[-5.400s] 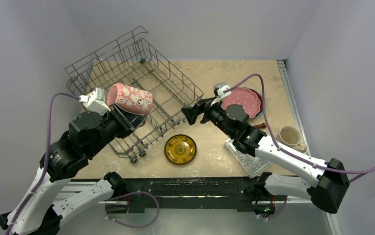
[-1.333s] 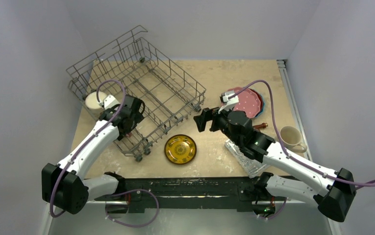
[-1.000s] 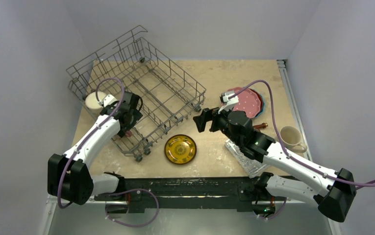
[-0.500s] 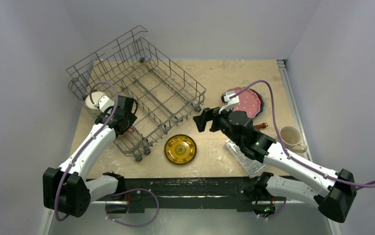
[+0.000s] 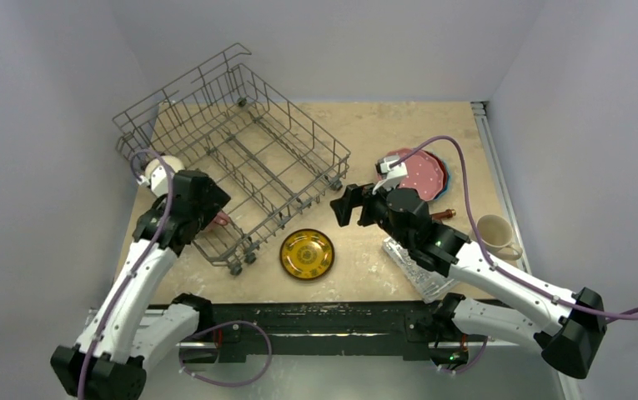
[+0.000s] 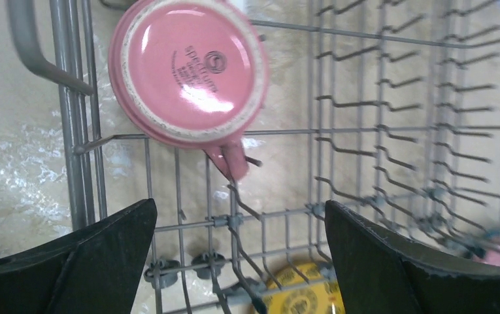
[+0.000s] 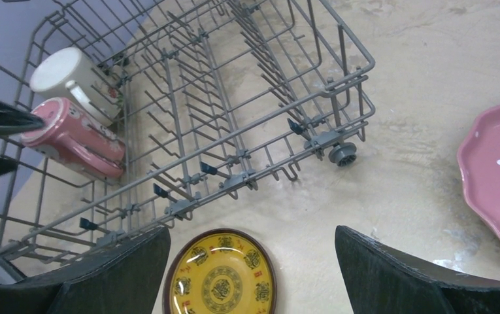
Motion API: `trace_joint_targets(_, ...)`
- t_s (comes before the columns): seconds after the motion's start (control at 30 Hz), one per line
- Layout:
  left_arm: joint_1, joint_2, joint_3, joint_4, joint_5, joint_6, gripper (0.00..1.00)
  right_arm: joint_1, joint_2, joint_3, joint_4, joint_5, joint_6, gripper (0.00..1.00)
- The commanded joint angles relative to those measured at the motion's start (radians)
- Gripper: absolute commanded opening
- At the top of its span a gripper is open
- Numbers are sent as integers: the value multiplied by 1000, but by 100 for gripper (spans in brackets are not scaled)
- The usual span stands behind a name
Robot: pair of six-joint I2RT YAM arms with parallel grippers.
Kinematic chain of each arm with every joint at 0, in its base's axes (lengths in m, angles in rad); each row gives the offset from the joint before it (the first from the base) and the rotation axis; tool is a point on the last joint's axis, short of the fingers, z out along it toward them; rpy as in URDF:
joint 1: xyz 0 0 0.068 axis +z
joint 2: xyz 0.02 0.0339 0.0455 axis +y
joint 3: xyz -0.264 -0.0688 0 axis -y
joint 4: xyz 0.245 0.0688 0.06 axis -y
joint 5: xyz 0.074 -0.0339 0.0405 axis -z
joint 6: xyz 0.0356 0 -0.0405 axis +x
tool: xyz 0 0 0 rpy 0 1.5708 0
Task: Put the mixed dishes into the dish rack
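Observation:
The grey wire dish rack (image 5: 253,146) sits at the back left. A pink mug (image 6: 191,72) lies in its near-left end, base toward my left wrist camera, its handle (image 5: 220,220) just showing from above. My left gripper (image 6: 237,261) hangs open over the rack wires a little short of that mug, holding nothing. A cream mug (image 7: 70,75) stands by the rack's left end. My right gripper (image 7: 253,275) is open and empty near the rack's right end, beyond the small yellow plate (image 5: 307,253). The pink dotted plate (image 5: 422,175) lies to the right, and another cream mug (image 5: 494,233) stands at the far right.
A clear plastic box (image 5: 419,271) lies under my right forearm. A small reddish-brown object (image 5: 442,214) sits beside the pink plate, with a blue plate edge (image 5: 446,187) under it. The rack's wheels (image 7: 343,154) face the yellow plate. Walls close in on three sides.
My left gripper carried the pink mug to the rack, let it go in the near-left end and has drawn back toward the left, now open. The right arm has barely moved.

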Motion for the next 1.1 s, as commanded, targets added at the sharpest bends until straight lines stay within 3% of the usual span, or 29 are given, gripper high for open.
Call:
trace_joint_targets(0.0, 8, -134, 163, -57, 126, 205, 100, 3, -24, 68, -92, 94, -6, 98)
trace_joint_targets(0.27, 8, -196, 320, 161, 574, 561, 99, 3, -32, 93, -229, 188, -18, 99)
trace_joint_targets(0.4, 8, -78, 453, 210, 683, 581, 98, 3, -33, 114, -319, 269, 0, 99)
trace_joint_targets(0.5, 7, 38, 571, 268, 803, 602, 100, -29, -4, 140, -439, 460, 78, 99)
trace_joint_targets(0.7, 7, 195, 659, 240, 728, 713, 100, -441, 34, 201, -543, 290, 70, 99)
trace_joint_targets(0.9, -4, 113, 436, 390, 782, 770, 100, -628, 38, 236, -711, 511, 168, 98)
trace_joint_targets(1.07, -103, 107, 438, 351, 689, 855, 98, -781, 21, 174, -693, 431, 182, 94)
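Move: The cream mug is next: about 32 cm to my right hand's right, 2 back and 19 below, some 65 cm right of my left hand and 3 cm back. Between my right hand and it, the pipe fitting lies 23 cm right and 4 ahead, the screw box 20 right and 5 back. The pink mug in the rack is about 6 cm ahead of my left hand, 2 left and 7 lower; the white mug, 13 ahead and 12 left. Already clear of the pink mug, I lift my left hand steeply out of the rack, swing it right, then let it sink, ending about 18 cm higher with the fingers levelled and turned some 60 degrees clockwise. My open right hand sweeps some 30 cm right over the pipe fitting towards the cream mug, sinking slightly, turning clockwise and tipping down. ##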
